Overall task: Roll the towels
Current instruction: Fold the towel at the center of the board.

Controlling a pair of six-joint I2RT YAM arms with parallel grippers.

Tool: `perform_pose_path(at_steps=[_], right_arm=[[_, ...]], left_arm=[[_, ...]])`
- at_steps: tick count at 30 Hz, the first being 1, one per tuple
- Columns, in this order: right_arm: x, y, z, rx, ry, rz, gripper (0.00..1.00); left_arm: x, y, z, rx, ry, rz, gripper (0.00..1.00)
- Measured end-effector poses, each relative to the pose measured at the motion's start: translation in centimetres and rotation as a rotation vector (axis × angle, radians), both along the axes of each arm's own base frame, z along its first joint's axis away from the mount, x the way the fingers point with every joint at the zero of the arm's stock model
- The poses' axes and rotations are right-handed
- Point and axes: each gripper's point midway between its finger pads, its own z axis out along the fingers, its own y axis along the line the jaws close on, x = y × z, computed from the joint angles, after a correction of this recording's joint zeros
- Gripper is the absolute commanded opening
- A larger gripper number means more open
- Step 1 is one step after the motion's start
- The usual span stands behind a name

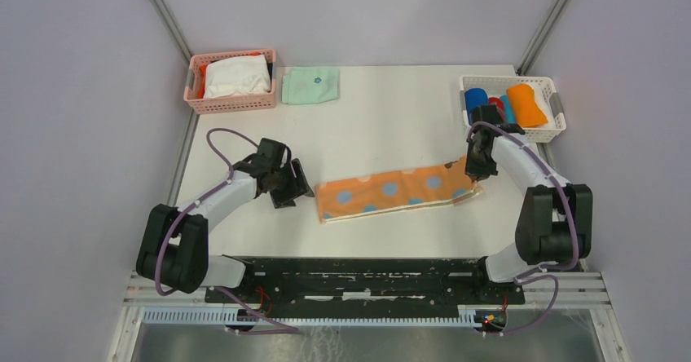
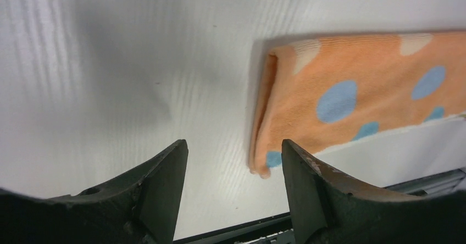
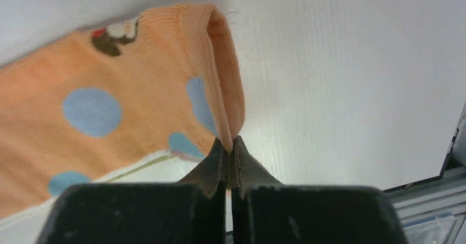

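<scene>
A peach towel with blue dots lies folded into a long strip across the middle of the table. My right gripper is shut on its right end; the pinched edge curls up between the closed fingers. My left gripper hovers open just left of the strip's left end, touching nothing. A rolled blue towel and a rolled orange towel lie in the white basket at the back right.
A pink basket holding white cloth stands at the back left, with a folded mint-green cloth beside it. A black rail runs along the near table edge between the arm bases.
</scene>
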Motion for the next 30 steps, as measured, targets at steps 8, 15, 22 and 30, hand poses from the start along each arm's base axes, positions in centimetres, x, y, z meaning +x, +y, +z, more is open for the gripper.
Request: perform_pose_path(at_steps=[8, 15, 22, 30], right_arm=[[0.2, 8.5, 5.2, 0.155, -0.148, 0.248, 0.00], [-0.9, 17.9, 7.7, 0.291, -0.191, 0.449, 0.01], [-1.9, 27.5, 7.3, 0.323, -0.138, 0.627, 0.01], [-4.5, 36.3, 6.0, 0.320, -0.081, 0.776, 0.02]], left_arm=[[0.6, -2.9, -0.4, -0.119, 0.000, -0.052, 0.60], [-0.4, -4.3, -2.1, -0.166, 0.049, -0.066, 0.39], [-0.4, -4.3, -2.7, -0.171, 0.039, -0.062, 0.25], [-0.5, -4.5, -2.9, -0.176, 0.029, -0.064, 0.20]])
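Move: The orange dotted towel's left edge lies about 4 cm to the left hand's right, level with it and some 3 cm below. The right hand already holds the towel's right end; that same left edge lies about 41 cm to its left, 5 cm back and 6 cm below. The white basket stands about 21 cm ahead of the right hand and 10 cm to its right, the green towel some 33 cm ahead of the left hand and 2 cm to its right. Right hand arcs its held end some 35 cm left; left hand dips right, pinching the towel's left edge. ##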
